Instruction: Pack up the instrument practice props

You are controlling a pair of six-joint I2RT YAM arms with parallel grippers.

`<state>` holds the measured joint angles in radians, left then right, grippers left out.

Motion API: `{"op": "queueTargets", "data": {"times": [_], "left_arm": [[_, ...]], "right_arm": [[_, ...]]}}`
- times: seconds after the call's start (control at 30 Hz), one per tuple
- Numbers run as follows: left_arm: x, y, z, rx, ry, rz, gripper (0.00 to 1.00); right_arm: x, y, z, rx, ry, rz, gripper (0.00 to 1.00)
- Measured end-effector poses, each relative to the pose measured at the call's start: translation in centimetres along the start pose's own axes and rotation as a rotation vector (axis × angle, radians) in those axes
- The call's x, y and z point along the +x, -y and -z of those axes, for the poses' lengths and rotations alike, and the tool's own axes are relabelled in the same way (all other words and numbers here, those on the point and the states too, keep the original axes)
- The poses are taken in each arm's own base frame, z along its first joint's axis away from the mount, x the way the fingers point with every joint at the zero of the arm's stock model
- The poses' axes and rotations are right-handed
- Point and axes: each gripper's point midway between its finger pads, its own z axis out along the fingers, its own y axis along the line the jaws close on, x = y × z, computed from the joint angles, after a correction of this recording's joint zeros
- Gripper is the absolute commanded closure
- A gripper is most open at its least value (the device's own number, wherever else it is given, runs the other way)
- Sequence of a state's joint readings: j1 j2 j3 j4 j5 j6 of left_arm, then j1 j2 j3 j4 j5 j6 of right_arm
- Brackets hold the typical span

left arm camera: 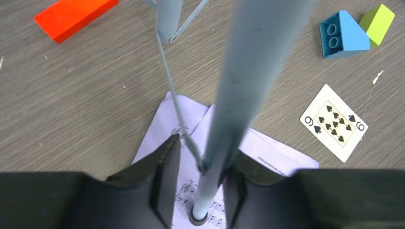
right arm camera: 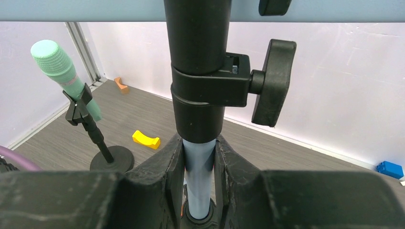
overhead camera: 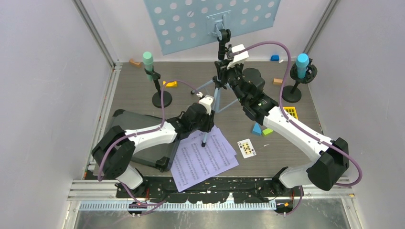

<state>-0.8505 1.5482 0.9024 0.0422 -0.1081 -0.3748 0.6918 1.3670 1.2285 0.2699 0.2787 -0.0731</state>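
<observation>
The pale blue perforated music rack stands on its tripod at the table's middle. My right gripper is shut on the rack's blue pole, just under the black clamp collar. My left gripper is open. Its fingers straddle the near tripod leg, with a gap on the left side. The leg's foot rests on the lilac sheet-music pages. The green microphone and the blue microphone sit on black round-based poles.
A playing card and blue and green blocks lie right of the pages. An orange block, a yellow block and a blue block are scattered. A dark flat case lies under the left arm.
</observation>
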Motion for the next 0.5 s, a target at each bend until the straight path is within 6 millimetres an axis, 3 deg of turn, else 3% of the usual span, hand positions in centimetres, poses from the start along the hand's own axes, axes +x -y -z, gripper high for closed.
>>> {"op": "queueTargets", "data": {"times": [0.2,0.5], "left_arm": [[-0.28,0.41,-0.31,-0.006,-0.032,-0.005,1.00],[-0.47,0.41,-0.31,-0.024,-0.075,-0.008,1.00]], "right_arm": [[0.07,0.25,-0.19,0.012,0.003,0.003,1.00],[0.10,0.55,-0.28,0.020,0.004,0.007,1.00]]}}
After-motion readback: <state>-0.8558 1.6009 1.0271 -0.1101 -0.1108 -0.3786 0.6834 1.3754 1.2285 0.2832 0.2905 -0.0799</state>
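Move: The tripod leg of the music stand already stands between the left hand's open fingers. From there the leg's foot is some 8 cm back, 3 cm left and 10 cm down; the playing card is about 10 cm back and 18 cm right, and the blue block level and 23 cm right, both near 10 cm lower. From the right hand, already gripping the stand's pole, that leg is about 10 cm back, 4 cm left and 28 cm below. The left fingers close and pinch the tripod leg, shifting about half a centimetre left; the right keeps its hold. ##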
